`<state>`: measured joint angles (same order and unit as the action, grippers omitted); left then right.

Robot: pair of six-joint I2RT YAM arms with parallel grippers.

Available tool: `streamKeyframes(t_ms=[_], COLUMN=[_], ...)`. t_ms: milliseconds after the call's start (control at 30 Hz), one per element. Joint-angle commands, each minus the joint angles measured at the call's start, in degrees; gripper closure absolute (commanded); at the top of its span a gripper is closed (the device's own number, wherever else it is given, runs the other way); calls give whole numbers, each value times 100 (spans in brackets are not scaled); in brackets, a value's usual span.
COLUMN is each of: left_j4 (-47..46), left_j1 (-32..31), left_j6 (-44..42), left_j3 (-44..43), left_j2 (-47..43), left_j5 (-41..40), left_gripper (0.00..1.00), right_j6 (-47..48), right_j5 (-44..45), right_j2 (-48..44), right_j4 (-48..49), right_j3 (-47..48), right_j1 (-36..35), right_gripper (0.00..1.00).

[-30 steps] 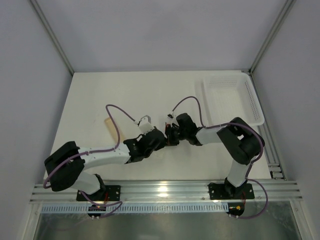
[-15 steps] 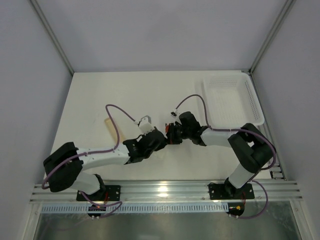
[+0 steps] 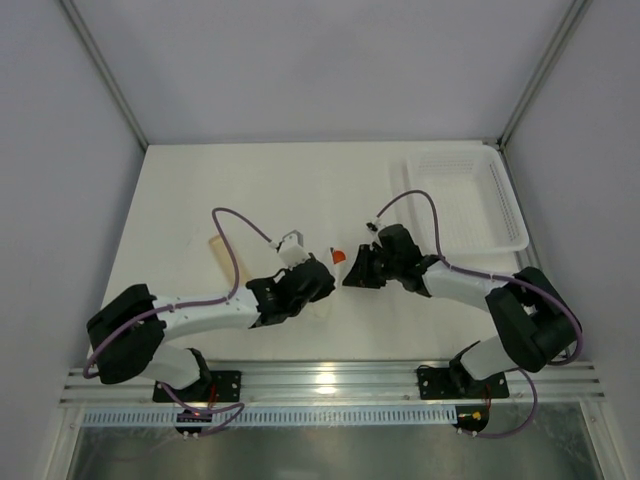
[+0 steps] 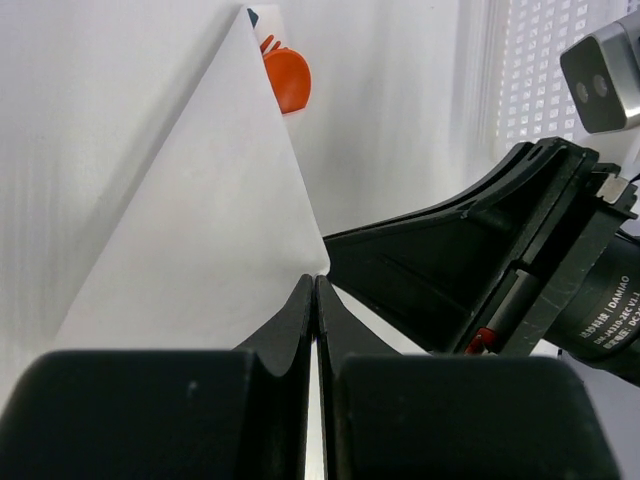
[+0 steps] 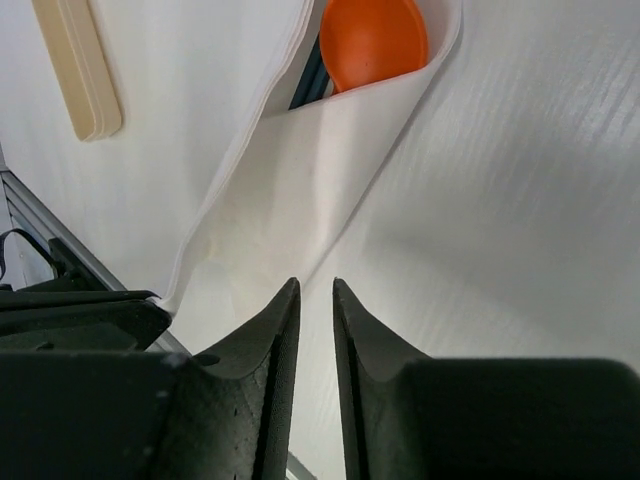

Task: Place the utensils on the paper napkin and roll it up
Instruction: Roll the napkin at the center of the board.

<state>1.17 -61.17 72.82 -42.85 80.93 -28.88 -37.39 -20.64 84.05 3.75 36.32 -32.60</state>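
Observation:
The paper napkin [image 4: 220,220] lies folded into a long white wedge [image 5: 300,190]. An orange utensil bowl [image 5: 372,40] pokes out of its far end [image 3: 338,257], with a dark piece tucked beside it. The tan stick [image 5: 75,65] lies bare on the table [image 3: 215,250], apart from the napkin. My left gripper [image 4: 315,285] is shut, its tips touching the napkin's near corner; whether paper is pinched does not show. My right gripper [image 5: 315,290] stands just off the napkin's edge, jaws slightly apart with nothing between them. The two grippers [image 3: 318,283] [image 3: 350,275] sit close together.
A white mesh basket [image 3: 500,190] stands at the back right, also seen in the left wrist view [image 4: 540,80]. Purple cables [image 3: 235,235] loop over both arms. Metal frame posts rise at the table's back corners.
My right gripper has drawn back to the right, away from the left one, and its jaws have parted a little. The orange utensil end now shows. The left arm stays put.

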Motion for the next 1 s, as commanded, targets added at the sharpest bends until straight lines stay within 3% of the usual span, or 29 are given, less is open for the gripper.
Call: streamKeyframes(t_ms=[0, 133, 200, 700, 967], left_j4=[-11, 41, 146, 191, 138], left_j1=[-36, -36, -27, -36, -36], left_j6=[-154, -268, -285, -409, -479], left_j3=[-197, -276, -329, -417, -452], left_j2=[37, 107, 160, 275, 310], left_j5=[-144, -74, -38, 6, 58], left_gripper=[100, 100, 100, 100, 100], right_j6=[-102, -182, -111, -138, -269], right_j5=[17, -99, -89, 78, -1], right_j2=[-275, -302, -127, 155, 348], right_j4=[-85, -365, -951, -1982, -1913], right_j3=[16, 305, 690, 1650, 1686], right_j1=[131, 254, 254, 175, -62], right_gripper=[75, 62, 52, 48, 48])
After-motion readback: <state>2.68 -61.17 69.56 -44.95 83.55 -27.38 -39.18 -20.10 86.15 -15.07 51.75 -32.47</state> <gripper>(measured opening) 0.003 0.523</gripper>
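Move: The napkin's raised corner, already pinched in the left fingertips, lies about 4 cm left of the empty right hand, roughly 2 cm back and 5 cm above. From the right hand, the orange spoon's bowl, showing at the napkin's far end, is about 8 cm ahead, 4 cm left and 4 cm lower. The dark utensil handles lie a couple of centimetres left of that bowl and roughly 7 cm ahead of the hand. The right hand rises about 4 cm beside the held-up napkin flap while working some 2 cm forward, first drifting a centimetre right and then coming back left, so that its fingertips climb to about the level of the pinched corner; its fingers spread from nearly closed to about half open and the wrist tips down by some 5 degrees. The left hand keeps its closed pinch on the corner and eases down about 1 cm. ##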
